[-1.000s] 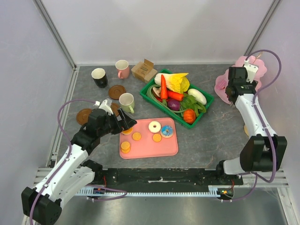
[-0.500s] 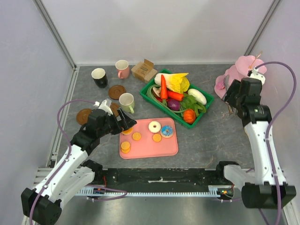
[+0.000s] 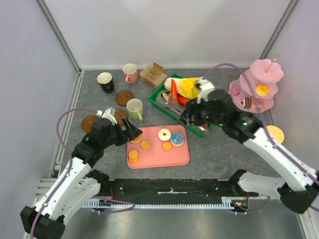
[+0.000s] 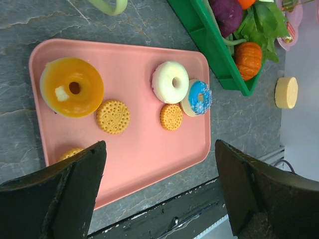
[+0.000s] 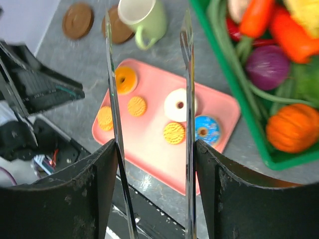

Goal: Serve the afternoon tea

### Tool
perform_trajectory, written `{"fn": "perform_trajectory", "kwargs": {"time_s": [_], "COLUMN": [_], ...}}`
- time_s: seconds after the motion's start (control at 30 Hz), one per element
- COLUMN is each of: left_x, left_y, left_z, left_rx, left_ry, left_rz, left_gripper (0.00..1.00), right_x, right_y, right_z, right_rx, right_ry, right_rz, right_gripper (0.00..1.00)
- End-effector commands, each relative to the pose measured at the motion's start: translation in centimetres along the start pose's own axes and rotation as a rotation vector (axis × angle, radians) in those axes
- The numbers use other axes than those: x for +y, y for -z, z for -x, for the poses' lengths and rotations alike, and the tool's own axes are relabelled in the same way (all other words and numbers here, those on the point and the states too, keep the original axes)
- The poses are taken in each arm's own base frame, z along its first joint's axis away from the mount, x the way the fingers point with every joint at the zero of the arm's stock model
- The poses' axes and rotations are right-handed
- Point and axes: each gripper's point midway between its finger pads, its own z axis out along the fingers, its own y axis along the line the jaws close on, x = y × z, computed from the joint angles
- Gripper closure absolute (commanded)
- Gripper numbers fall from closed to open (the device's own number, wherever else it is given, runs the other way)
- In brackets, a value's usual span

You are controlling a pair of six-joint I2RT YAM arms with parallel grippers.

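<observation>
A pink tray (image 3: 159,157) holds an orange donut (image 4: 72,87), a white donut (image 3: 164,134), a blue donut (image 3: 177,140) and several round orange biscuits (image 3: 145,145). My left gripper (image 3: 133,130) hangs open over the tray's left edge with nothing between its fingers. My right gripper (image 3: 192,117) holds metal tongs (image 5: 188,74), whose two blades point down at the tray from above the green basket. A pink tiered stand (image 3: 259,84) at the far right carries a biscuit (image 3: 261,90) and a striped cake slice (image 3: 247,103).
Black mug (image 3: 105,82), pink mug (image 3: 130,73) and pale-green mug (image 3: 134,108) stand back left among brown coasters (image 3: 124,97). A cardboard box (image 3: 153,74) sits behind the green basket (image 3: 158,88) of toy vegetables. A pale round disc (image 3: 273,134) lies right.
My right arm has swung from the pink stand at the far right to the middle, over the basket and towards the tray, tongs still in its grip. The left arm has hardly moved.
</observation>
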Motion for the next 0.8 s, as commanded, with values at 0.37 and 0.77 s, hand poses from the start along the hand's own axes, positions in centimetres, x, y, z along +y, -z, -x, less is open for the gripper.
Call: {"fn": "perform_trajectory", "kwargs": {"time_s": [0.37, 0.77], "left_x": [-0.7, -0.4], "left_y": [4.8, 5.1], "left_z": [2.5, 1.9], "left_rx": [-0.134, -0.126], "left_ry": [0.01, 0.022], "left_rz": [0.045, 0.037], "left_gripper": [0.05, 0.05], "right_x": [3.0, 1.7], "right_y": [-5.5, -7.2], "right_z": [-9.3, -12.9], "right_rx": [0.233, 0.36], "right_ry": [0.331, 0.442], "right_rz": [-0.295, -0.349], "right_gripper": [0.33, 0.31]}}
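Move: The blue donut lies some 27 cm below the right hand, about 7 cm to its left and 2 cm back. The white donut is 6 cm left of the blue one and 2 cm farther out. The biscuit is about 4 cm left of the blue one and 3 cm nearer the base, and the vegetable basket's middle some 17 cm beyond it and 5 cm right. From the left hand, the blue donut is about 18 cm right, 1 cm ahead and 14 cm down. Down some 13 cm, with a swing left that eases back slightly and a small draw back, the right hand brings the held tongs, still open, over the white and blue donuts. Its left side rolls down about 35 degrees, so the tongs point more steeply at the tray. The empty left hand backs off up and left a few centimetres, fingers still wide. ##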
